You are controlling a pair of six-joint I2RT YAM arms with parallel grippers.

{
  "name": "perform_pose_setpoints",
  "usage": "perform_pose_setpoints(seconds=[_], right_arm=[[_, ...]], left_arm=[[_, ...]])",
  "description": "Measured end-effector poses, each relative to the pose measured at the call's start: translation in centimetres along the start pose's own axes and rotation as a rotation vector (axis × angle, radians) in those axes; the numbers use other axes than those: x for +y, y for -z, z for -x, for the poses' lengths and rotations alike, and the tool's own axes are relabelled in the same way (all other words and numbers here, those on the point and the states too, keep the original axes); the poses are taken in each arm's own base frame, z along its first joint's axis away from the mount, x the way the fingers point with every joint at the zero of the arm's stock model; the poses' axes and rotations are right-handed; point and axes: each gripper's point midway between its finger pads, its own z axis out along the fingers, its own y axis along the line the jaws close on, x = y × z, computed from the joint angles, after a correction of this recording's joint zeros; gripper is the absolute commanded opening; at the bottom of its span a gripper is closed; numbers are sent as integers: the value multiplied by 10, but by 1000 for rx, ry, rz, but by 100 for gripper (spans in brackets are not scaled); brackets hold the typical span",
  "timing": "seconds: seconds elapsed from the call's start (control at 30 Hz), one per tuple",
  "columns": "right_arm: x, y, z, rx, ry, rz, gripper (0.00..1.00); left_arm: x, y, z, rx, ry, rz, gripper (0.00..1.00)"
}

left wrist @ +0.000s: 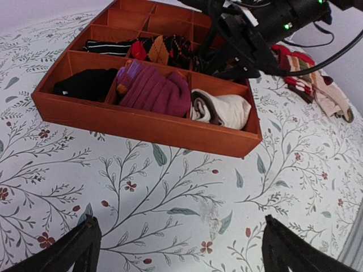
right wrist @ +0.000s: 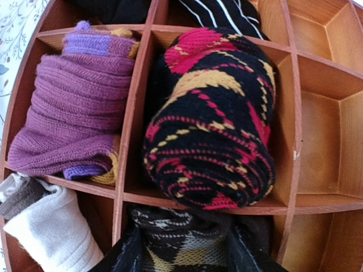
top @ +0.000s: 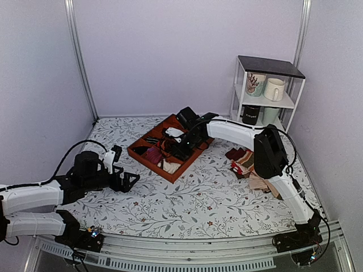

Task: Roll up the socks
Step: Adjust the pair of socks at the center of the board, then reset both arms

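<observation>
The socks (right wrist: pixel 181 241), a dark rolled bundle with tan and grey argyle diamonds, sit in a compartment of the orange divider tray (top: pixel 148 160). My right gripper (right wrist: pixel 184 266) reaches down into that compartment, its dark fingers (right wrist: pixel 120 256) spread on either side of the roll, and it stands open. From above, the right gripper (top: pixel 180 148) hovers over the tray's middle. My left gripper (top: pixel 126 180) rests low over the floral table left of the tray. In its own wrist view the left gripper (left wrist: pixel 178 249) is wide open with nothing between the fingers.
Neighbouring compartments hold a purple roll (right wrist: pixel 74 113), a black, red and yellow roll (right wrist: pixel 210 113) and a white-and-brown roll (right wrist: pixel 45 232). A loose pile of red, striped and beige socks (top: pixel 247 164) lies right of the tray. A white shelf with mugs (top: pixel 266 90) stands at the back right.
</observation>
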Motion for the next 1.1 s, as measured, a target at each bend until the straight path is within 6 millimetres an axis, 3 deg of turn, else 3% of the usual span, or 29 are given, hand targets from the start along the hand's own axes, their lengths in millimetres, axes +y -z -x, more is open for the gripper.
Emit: perform_pose_setpoints(seconds=[0.27, 0.37, 0.5, 0.73, 0.9, 1.1], right_arm=[[-1, 16, 2, -21, -50, -9, 63], [-2, 29, 7, -37, -66, -20, 77], [-5, 61, 18, -84, -77, -54, 99], [-15, 134, 22, -209, -144, -122, 100], [-24, 170, -18, -285, -284, -90, 100], [-32, 186, -90, -304, -469, -142, 100]], left_arm=[[7, 0, 12, -17, 13, 51, 99], [12, 0, 13, -15, 27, 81, 99], [20, 2, 13, -12, 50, 123, 99], [28, 12, 25, -65, 75, 168, 99], [31, 16, 36, -96, 85, 178, 100], [32, 17, 39, -105, 86, 180, 99]])
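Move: The right hand's fingertips are still down in the box around the argyle roll, whose middle is at the hand point or about 1 cm below. The sock pile, where the hand heads next, lies some 31 cm to its right, 7 cm back and 3 cm lower. The red-patterned roll sits 6 cm left and 4 cm ahead of the hand, the white roll 5 cm left and 7 cm back. From the left hand the sock pile is about 54 cm right, 11 cm ahead, 9 cm down. The right hand spreads its half-open fingers wide and comes free of the argyle roll, first rising slowly and then quickly, nearly straight up out of the compartment, before swinging some 17 cm right and a little back over the box's right side towards the sock pile, sinking slightly at the end as it turns clockwise. Meanwhile the empty left hand, fingers staying wide, drifts about 5 cm up, left and forward with a slight counter-clockwise turn. ##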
